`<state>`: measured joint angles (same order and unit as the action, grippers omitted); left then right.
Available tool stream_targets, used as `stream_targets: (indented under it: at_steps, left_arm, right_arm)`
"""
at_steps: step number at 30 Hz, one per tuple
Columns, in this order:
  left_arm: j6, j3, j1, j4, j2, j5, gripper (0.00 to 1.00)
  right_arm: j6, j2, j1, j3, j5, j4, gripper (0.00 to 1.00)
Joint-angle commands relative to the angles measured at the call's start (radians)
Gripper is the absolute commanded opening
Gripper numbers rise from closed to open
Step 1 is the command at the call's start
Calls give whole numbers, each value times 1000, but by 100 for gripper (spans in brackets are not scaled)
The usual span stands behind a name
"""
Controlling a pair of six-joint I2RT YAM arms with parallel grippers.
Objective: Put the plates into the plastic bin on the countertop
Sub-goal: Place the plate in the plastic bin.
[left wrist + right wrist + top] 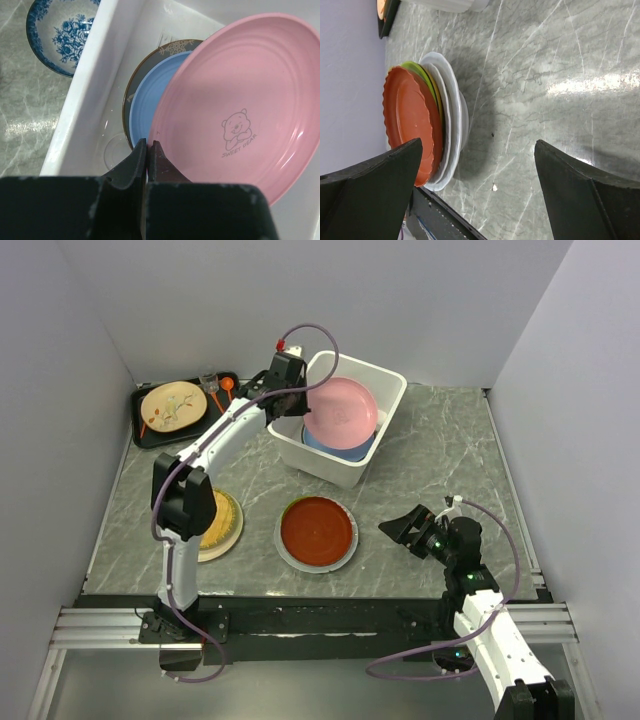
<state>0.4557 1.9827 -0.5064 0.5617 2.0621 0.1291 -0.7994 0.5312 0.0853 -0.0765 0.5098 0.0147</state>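
Note:
My left gripper (298, 406) (148, 149) is shut on the rim of a pink plate (342, 412) (240, 100), which it holds tilted over the white plastic bin (388, 380) (85, 125). Inside the bin lies a light blue plate (147, 107) on top of a grey one (172, 47). On the countertop (440, 450), a red plate (316, 531) (410, 117) tops a stack with a lime green plate (421, 72) and white plates (451, 112). A woven yellow plate (226, 526) lies partly under the left arm. My right gripper (405, 528) (479, 145) stands open to the right of the stack, with nothing in it.
A black tray (150, 432) at the back left carries a cream plate with a twig pattern (172, 405) and small items. A blue floral dish (60, 30) sits on the countertop just outside the bin's left wall. White walls enclose three sides.

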Motion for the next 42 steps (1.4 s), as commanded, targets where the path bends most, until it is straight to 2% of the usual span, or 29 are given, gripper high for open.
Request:
stream_targets:
  at_steps: [1, 27, 33, 36, 39, 42]
  left_arm:
    - [-14, 70, 0, -2, 6, -2, 1]
    - [-35, 180, -27, 95, 87, 23, 4]
    - [-37, 177, -30, 104, 90, 17, 16]
    - [-37, 171, -32, 107, 89, 21, 38]
    - [-38, 171, -37, 102, 81, 32, 54]
    - [-40, 169, -43, 98, 63, 47, 63]
  right_arm:
    - [-1, -5, -1, -16, 7, 22, 100]
    - [22, -60, -2, -17, -7, -50, 100]
    - [32, -39, -1, -16, 9, -38, 100]
    - [32, -30, -2, -13, 13, -30, 100]
    - [31, -30, -1, -11, 15, -27, 100]
    - [29, -31, -1, -8, 18, -21, 100]
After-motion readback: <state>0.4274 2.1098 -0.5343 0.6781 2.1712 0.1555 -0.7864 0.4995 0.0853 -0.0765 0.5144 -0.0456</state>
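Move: Inside the bin, the left hand already holds the pink plate by its near-left rim. The blue and grey plates it is meant for lie on the bin floor about 5 cm ahead, 9 cm to the right and some 12 cm below. The bin's left wall rises about 7 cm to the hand's left, level with it; the blue-flowered bowl stands outside, 17 cm ahead, 6 cm left, 13 cm down. From the right hand, the stack is roughly 33 cm ahead, 14 cm left and 2 cm lower. Down with small hesitations: the left hand dips about a centimetre with the pink plate, comes back up, then sinks some 3 cm towards the plates on the bin floor, easing about a centimetre right and tilting only slightly. Once it has settled, the fingers open a bit past halfway and let go of the rim, staying just above it. ##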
